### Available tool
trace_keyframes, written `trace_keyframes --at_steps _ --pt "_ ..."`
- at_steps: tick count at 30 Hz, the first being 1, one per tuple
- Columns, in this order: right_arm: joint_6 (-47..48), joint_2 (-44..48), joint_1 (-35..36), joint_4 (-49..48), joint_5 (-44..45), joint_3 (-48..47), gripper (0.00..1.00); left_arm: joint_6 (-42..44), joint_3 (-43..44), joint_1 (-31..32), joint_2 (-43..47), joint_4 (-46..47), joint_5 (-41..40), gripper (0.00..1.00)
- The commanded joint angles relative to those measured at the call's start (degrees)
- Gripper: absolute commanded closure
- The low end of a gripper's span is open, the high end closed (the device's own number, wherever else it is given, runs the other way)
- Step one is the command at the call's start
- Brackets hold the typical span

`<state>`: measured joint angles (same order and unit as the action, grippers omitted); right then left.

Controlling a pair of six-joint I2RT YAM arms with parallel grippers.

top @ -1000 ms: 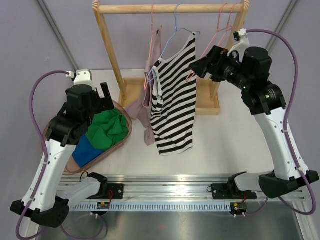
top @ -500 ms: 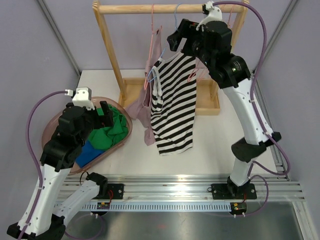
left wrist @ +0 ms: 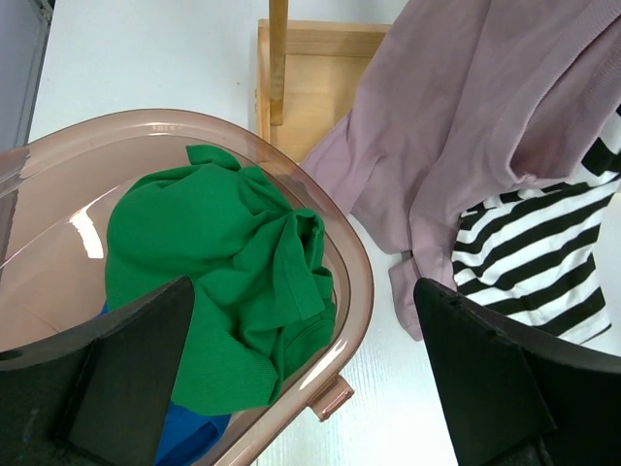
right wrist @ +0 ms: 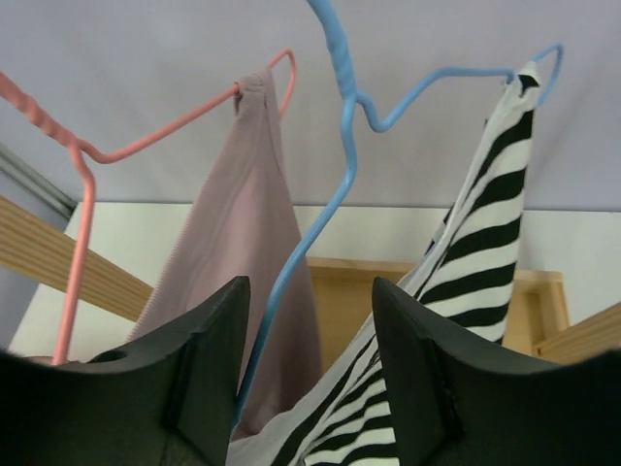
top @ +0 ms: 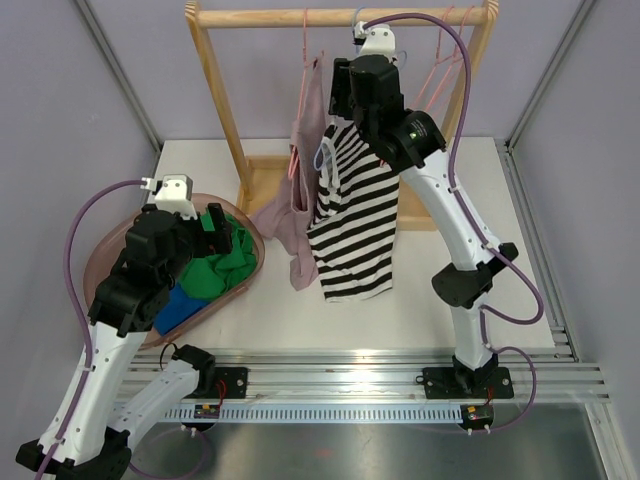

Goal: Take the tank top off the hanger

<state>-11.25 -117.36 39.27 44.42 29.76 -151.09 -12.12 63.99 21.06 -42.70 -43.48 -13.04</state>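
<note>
The black-and-white striped tank top (top: 355, 220) hangs from a blue hanger (top: 322, 152) on the wooden rail. High at the rail, my right gripper (top: 338, 85) reaches the hanger from the right. In the right wrist view its jaws (right wrist: 309, 291) stand apart, with the blue hanger (right wrist: 340, 146) wire and the tank top (right wrist: 485, 233) edge running between them; neither finger visibly presses on them. One strap sits on the hanger's right tip. My left gripper (top: 215, 215) hovers open over the basket, empty (left wrist: 303, 283).
A pink garment (top: 300, 190) hangs on a pink hanger (right wrist: 78, 155) just left of the tank top, touching it. A brown basket (left wrist: 359, 282) holds green (left wrist: 223, 262) and blue clothes. The wooden rack (top: 340, 17) has a base tray (top: 415, 205).
My right arm swung left along the rail to the blue hanger, its jaws narrowing. The tank top shifted slightly to the right and tilted. My left arm dropped lower over the basket.
</note>
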Motion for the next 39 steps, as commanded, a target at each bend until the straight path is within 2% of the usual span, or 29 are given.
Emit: trace_keyframes --at_steps 1,5,10,13,14,15,16,20,22,32,39 --pt "3.86 4.93 0.02 -2.49 6.01 2.7 0.41 0.96 -0.27 0.12 0.25 3.23 2.23 0.01" --pt "5.88 7.23 0.02 -2.59 6.8 5.54 0.54 0.96 -0.09 0.12 0.07 3.06 2.23 0.01" --pt "7.29 8.2 -0.59 -0.57 5.75 6.24 0.6 0.87 -0.18 0.12 0.6 3.05 2.05 0.01" --pt "7.29 9.08 -1.12 -0.22 3.47 7.21 0.72 0.78 -0.35 0.12 0.6 3.05 2.31 0.01" --pt "7.2 9.17 -1.38 -0.13 2.51 7.38 0.77 0.78 -0.35 0.12 0.6 2.97 2.32 0.01" --pt "7.12 9.43 -1.82 0.13 1.8 7.65 0.86 0.78 -0.35 0.21 0.6 2.88 2.32 0.01" --pt "7.03 9.52 -2.0 0.22 1.45 7.65 0.89 0.78 -0.35 0.12 0.68 2.88 2.32 0.01" --pt "7.03 10.48 -2.35 0.49 0.56 7.74 0.93 0.78 -0.53 0.21 0.86 3.05 2.4 0.01" --pt "7.38 11.27 -2.44 -0.21 0.13 7.65 1.0 0.69 -0.27 0.21 0.86 2.88 2.58 0.01" --pt "10.1 13.82 -2.79 -2.76 -3.3 4.66 1.0 0.17 0.0 0.21 1.13 2.88 3.72 0.01" --pt "9.93 18.73 -2.7 -4.52 -6.55 8.86 1.0 -1.41 0.79 0.21 0.95 3.4 6.79 0.01"
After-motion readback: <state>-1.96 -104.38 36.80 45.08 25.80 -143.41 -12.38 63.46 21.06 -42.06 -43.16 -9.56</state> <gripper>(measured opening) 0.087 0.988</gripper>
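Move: The blue hanger's near shoulder already runs between the right gripper's open fingers, about 1 cm left of centre. The striped tank top hangs from it, its middle some 3 cm ahead, 3 cm right and 20 cm below. The mauve top is roughly 6 cm left and 3 cm ahead, its middle 18 cm lower; the empty pink hangers are about 13 cm right and 4 cm ahead. From the left gripper, that blue shoulder lies around 20 cm ahead, 19 cm right and 14 cm higher. Close the right gripper's fingers on the blue hanger while carrying it about 5 cm to the right, away from the mauve top, letting the hand's left side dip a little. Once the fingers have shut and pinch the hanger, hold that grip and draw it up and back, some 5 cm up and slightly less back. ##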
